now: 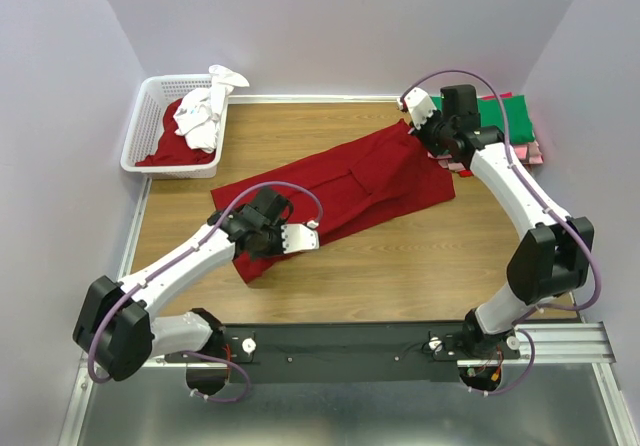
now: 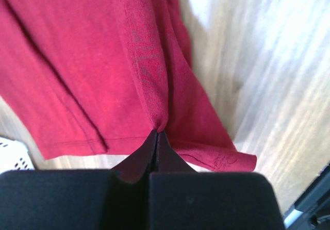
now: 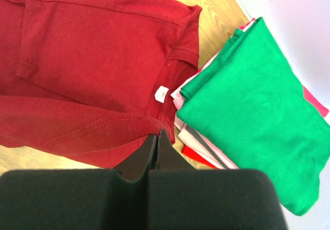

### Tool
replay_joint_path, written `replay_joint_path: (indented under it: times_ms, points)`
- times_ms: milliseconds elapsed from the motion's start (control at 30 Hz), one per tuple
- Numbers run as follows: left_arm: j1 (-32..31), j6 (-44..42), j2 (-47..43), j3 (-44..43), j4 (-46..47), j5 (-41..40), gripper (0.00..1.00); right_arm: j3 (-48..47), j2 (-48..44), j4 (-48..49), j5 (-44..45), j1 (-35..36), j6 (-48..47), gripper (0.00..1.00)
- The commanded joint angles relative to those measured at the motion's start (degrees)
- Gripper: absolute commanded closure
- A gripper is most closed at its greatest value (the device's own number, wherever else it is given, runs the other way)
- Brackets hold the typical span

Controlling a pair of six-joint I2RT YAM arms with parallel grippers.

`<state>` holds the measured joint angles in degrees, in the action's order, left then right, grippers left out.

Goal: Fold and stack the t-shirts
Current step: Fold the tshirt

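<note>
A dark red t-shirt [image 1: 345, 181] lies in a long diagonal strip across the wooden table. My left gripper [image 1: 262, 234] is at its lower left end, and in the left wrist view the gripper [image 2: 157, 134] is shut on a pinch of the dark red cloth [image 2: 93, 60] near the hem. My right gripper [image 1: 430, 138] is at the upper right end, and the right wrist view shows it [image 3: 157, 134] shut on a rolled edge of the shirt [image 3: 77, 49] near the white neck label [image 3: 161, 94]. Folded t-shirts are stacked beside it, a green one [image 3: 247, 96] on top.
A white lattice basket [image 1: 140, 131] at the back left holds a red shirt [image 1: 165, 146] and a white shirt [image 1: 203, 111]. The folded stack [image 1: 515, 121] sits against the right wall. Pale grey walls close in the left, back and right sides.
</note>
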<state>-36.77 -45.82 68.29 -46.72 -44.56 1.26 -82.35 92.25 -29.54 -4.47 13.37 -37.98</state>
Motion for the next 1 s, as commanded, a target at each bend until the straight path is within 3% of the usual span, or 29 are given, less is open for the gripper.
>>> replay_joint_path:
  times_ms: [0, 367, 967]
  points:
    - [1.4, -1.2, 1.1, -1.3, 2.1, -3.3, 1.00, -2.0, 1.0, 1.9, -1.4, -0.5, 0.4, 1.00]
    - [3.6, -2.6, 1.8, -1.0, 6.1, -8.2, 1.00, -2.8, 2.4, 2.4, -0.4, -0.6, 0.8, 1.00]
    - [4.2, -3.7, 5.7, -2.3, 8.8, -9.8, 1.00, -2.6, 3.4, 3.0, -0.1, -0.9, 1.2, 1.00]
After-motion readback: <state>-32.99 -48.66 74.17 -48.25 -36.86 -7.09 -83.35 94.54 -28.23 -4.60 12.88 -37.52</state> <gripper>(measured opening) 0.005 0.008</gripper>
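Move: The left hand already grips the shirt's near hem end; the shirt's far left corner lies about 14 cm ahead, 11 cm to its left and some 8 cm lower. The laundry basket stands roughly 28 cm ahead and 19 cm left of that hand. For the right hand, holding the other end, the far right corner is some 8 cm ahead, 4 cm left and 17 cm below, and the folded stack about 5 cm ahead and 12 cm right. Carrying the pinched hem forward over the shirt towards its far left corner, the left hand travels about 5 cm, drifting slightly left early on and ending at the same height, while its wrist swings the fingertips some 10 degrees outward. The right hand keeps its pinch up by the stack and eases barely 1 cm forward, both grippers staying shut. ##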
